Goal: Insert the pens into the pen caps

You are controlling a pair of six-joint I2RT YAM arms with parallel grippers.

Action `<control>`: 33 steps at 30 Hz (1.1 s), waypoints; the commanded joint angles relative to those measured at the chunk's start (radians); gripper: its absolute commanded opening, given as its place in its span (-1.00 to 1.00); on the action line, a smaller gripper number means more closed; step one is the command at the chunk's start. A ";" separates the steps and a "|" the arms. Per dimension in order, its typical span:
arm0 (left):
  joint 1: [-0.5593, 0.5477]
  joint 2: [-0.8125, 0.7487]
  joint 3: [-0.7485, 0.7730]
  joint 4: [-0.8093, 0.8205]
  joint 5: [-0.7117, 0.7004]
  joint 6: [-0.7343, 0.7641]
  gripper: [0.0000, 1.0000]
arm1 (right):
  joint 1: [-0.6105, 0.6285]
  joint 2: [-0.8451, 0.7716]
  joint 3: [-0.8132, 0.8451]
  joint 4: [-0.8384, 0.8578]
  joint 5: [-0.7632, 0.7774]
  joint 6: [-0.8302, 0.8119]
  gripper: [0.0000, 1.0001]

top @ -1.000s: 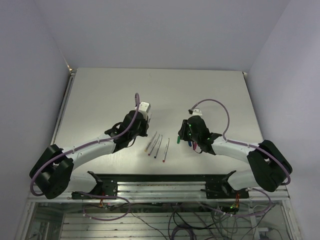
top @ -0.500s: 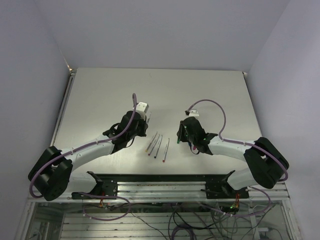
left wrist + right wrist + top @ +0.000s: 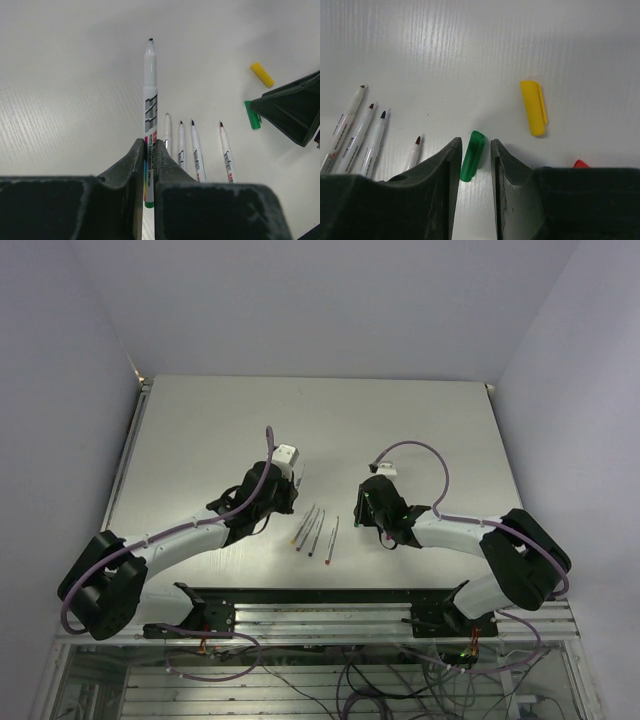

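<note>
My left gripper [image 3: 149,150] is shut on a white pen [image 3: 150,95] that has a green end and points away over the table. Several more pens [image 3: 196,150] lie side by side on the table just right of it, and they also show in the top view [image 3: 315,530]. My right gripper [image 3: 476,145] is down at the table and open. Its fingers stand on either side of the green cap [image 3: 472,156], which lies flat with a gap on each side. The yellow cap [image 3: 534,107] lies just beyond to the right. A red cap [image 3: 580,163] peeks out behind the right finger.
The row of loose pens [image 3: 362,127] lies a short way left of my right gripper [image 3: 365,512]. From the left wrist view, the right gripper's dark body [image 3: 295,107] sits over the green cap [image 3: 252,121], near the yellow cap [image 3: 262,74]. The two grippers are close together mid-table.
My right arm has come down a little toward the caps and its jaws have widened slightly. The left arm holds its pen almost still.
</note>
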 commanded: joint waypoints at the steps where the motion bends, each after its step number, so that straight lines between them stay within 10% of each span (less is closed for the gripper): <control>1: 0.007 0.010 0.001 0.053 0.031 -0.004 -0.86 | 0.006 0.006 0.018 0.003 0.000 0.016 -0.40; 20: 0.007 -0.040 -0.022 0.068 0.012 -0.008 -0.86 | 0.023 0.043 0.020 -0.009 -0.001 0.032 -0.49; 33: 0.007 -0.019 -0.015 0.063 0.009 -0.018 -0.86 | 0.031 0.033 0.018 -0.036 0.034 0.033 -1.00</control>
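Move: The green cap lies just under the right hand's open fingertips, about 1 cm below and 1 cm back. The yellow cap is some 3 cm ahead and 4 cm to the right of that hand, the blue cap 2 cm back and 6 cm right, the nearest loose pen 6 cm back and 7 cm left. From the left hand, still holding its pen, the green cap is roughly 16 cm right, 2 cm back and 10 cm down. The right hand sinks about 1 cm, easing slightly back, and shuts its fingers, pinching the green cap's sides. ##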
